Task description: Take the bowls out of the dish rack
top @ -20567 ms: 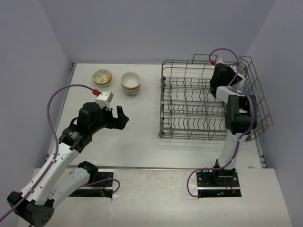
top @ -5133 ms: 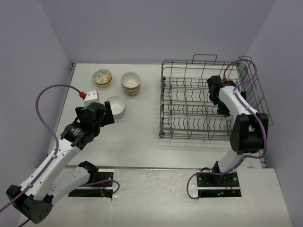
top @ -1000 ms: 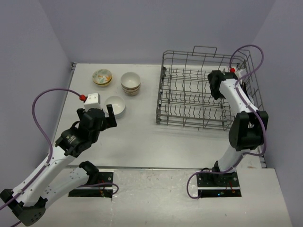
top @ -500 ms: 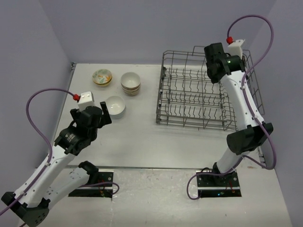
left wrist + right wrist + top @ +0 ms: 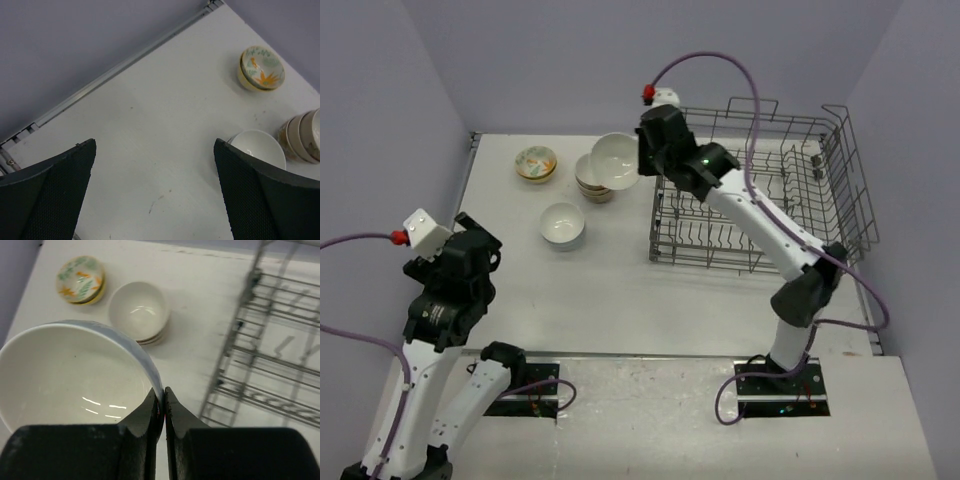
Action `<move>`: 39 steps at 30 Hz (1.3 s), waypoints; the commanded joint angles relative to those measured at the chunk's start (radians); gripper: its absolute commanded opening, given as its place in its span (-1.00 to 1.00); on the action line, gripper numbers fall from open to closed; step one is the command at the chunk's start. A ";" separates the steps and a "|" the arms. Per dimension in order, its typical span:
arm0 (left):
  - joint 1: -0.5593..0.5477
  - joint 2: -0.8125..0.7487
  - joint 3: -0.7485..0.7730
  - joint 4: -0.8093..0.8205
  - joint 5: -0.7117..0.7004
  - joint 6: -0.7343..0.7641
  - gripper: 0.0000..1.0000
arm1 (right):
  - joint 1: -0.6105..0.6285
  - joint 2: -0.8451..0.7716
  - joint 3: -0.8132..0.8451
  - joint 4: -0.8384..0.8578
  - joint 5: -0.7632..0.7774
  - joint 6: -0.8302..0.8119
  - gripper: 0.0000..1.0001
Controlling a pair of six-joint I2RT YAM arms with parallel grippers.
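Note:
My right gripper (image 5: 163,395) is shut on the rim of a plain white bowl (image 5: 70,375), which hangs in the air left of the dish rack (image 5: 760,200), over the cream stack of bowls (image 5: 588,188). In the top view the held bowl (image 5: 616,160) sits just left of that gripper (image 5: 640,160). On the table lie a floral bowl (image 5: 536,162) and a single white bowl (image 5: 563,224). My left gripper (image 5: 155,200) is open and holds nothing, pulled back near the table's left side (image 5: 475,245). No bowl shows inside the grey wire rack.
The rack (image 5: 280,340) fills the table's right half, its raised handles at the back. The floral bowl (image 5: 260,67), white bowl (image 5: 257,149) and cream stack (image 5: 302,137) cluster at the far left. A wall runs along the table's left edge.
My right arm has swung from above the rack's far right over to its left edge, with a white bowl showing in its grip. The left arm has drawn back toward the near left.

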 commanded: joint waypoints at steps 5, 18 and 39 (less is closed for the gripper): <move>0.030 -0.112 0.004 0.002 -0.095 -0.066 1.00 | 0.129 0.416 0.342 0.124 -0.210 0.160 -1.00; 0.030 -0.044 -0.015 0.050 -0.005 0.023 1.00 | 0.174 0.549 0.394 0.084 -0.166 0.111 -1.00; 0.030 -0.038 -0.029 0.080 0.038 0.069 1.00 | 0.194 0.628 0.429 0.049 -0.129 0.077 -0.83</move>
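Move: The right hand holds a white bowl by its rim. The lone white bowl it is bound for lies some 23 cm to that hand's left, about level fore and aft, and 24 cm below. Beyond that lone bowl, 12 cm farther out and 7 cm to its right, stands the white stack; the floral bowls are 16 cm farther out than the lone bowl and 7 cm left of it. From the left hand, the lone bowl is about 19 cm ahead, 18 cm right and 17 cm below. Swing the right gripper about 18 cm left while sinking equally far, turning some 15 degrees counter-clockwise and tipping down as much, to bring the pinched bowl over the lone white bowl. Ease up slightly, then lower it onto that bowl, fingers still shut on the rim. Draw the left gripper 3 cm back and up, then return it. ##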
